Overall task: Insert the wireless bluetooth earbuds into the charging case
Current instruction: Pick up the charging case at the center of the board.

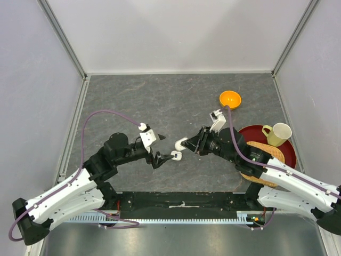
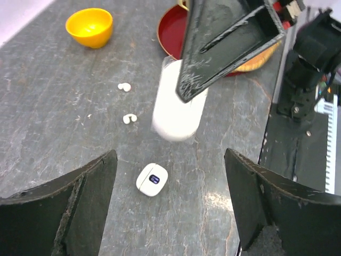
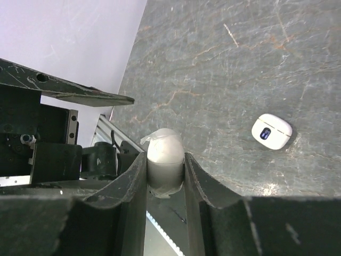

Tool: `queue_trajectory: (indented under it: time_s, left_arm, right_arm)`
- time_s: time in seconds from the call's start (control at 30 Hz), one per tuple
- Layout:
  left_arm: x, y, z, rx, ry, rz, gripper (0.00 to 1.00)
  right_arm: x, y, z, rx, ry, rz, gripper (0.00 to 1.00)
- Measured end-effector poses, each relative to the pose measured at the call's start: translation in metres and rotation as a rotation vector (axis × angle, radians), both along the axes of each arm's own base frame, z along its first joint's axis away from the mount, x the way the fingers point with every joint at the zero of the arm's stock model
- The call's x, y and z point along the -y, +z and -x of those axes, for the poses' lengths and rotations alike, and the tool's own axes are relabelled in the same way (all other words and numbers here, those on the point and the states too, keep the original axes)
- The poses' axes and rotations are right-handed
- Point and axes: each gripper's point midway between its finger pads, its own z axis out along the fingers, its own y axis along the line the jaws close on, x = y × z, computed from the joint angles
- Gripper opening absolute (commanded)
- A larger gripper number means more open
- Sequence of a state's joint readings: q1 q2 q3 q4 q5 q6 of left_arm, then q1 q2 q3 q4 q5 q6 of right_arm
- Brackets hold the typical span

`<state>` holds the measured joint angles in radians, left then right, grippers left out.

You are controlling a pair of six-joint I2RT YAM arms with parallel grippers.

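My right gripper (image 1: 187, 144) (image 3: 165, 160) is shut on a white pill-shaped charging case (image 1: 180, 143) (image 3: 165, 146) (image 2: 178, 106), holding it above the table's middle. My left gripper (image 1: 164, 148) (image 2: 169, 160) faces it, open and with nothing between its fingers. A smaller white case with a dark display (image 2: 152, 180) (image 3: 272, 130) (image 1: 176, 156) lies flat on the table beneath the left jaws. Two tiny white earbuds (image 2: 124, 86) (image 2: 129, 118) lie loose on the table to the left of the held case in the left wrist view. In the top view they are hidden.
An orange bowl (image 1: 230, 98) (image 2: 89, 26) stands at the back right. A red tray (image 1: 287, 154) (image 2: 170, 32) at the right holds a yellow mug (image 1: 277, 133) and a woven mat (image 1: 264, 154). Grey walls enclose the table on three sides.
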<state>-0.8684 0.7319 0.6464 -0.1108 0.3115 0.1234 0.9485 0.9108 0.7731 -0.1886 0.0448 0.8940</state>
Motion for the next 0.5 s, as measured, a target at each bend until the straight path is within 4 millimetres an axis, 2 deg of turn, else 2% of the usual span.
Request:
queue_trajectory:
  time_s: [0.3,0.5]
  left_arm:
    - [-0.010,0.011,-0.013,-0.140,0.179,0.136,0.91]
    - [-0.010,0.021,-0.026,-0.286,0.220,0.270,0.91]
  right_arm:
    - [0.026,0.018,-0.005,0.101,-0.093,-0.048,0.00]
    - [0.036,0.041,-0.003,0.195,-0.104,-0.106,0.00]
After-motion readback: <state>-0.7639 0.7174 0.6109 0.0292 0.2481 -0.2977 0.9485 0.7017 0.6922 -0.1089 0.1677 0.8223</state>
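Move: The charging case on the board lies about 4 cm to the right of the open left hand, level with it fore and aft and some 12 cm below. From the right hand, which already grips a white case, that charging case is about 4 cm left, 1 cm back and 12 cm down. The white case is some 6 cm right of the left hand at nearly its height, 1 cm ahead. The nearest loose earbuds lie about 7 cm ahead and 5 cm right of the right hand, 13 cm below. Up and to the right goes the right hand, roughly 5 cm in all, tilting its fingertips up about 10 degrees and keeping its grip on the white case as it draws away from the left hand. The left hand, fingers still wide open and touching nothing, backs off forward and up about 3 cm from the charging case, rolling and swinging its fingers counter-clockwise, some 25 degrees altogether. ##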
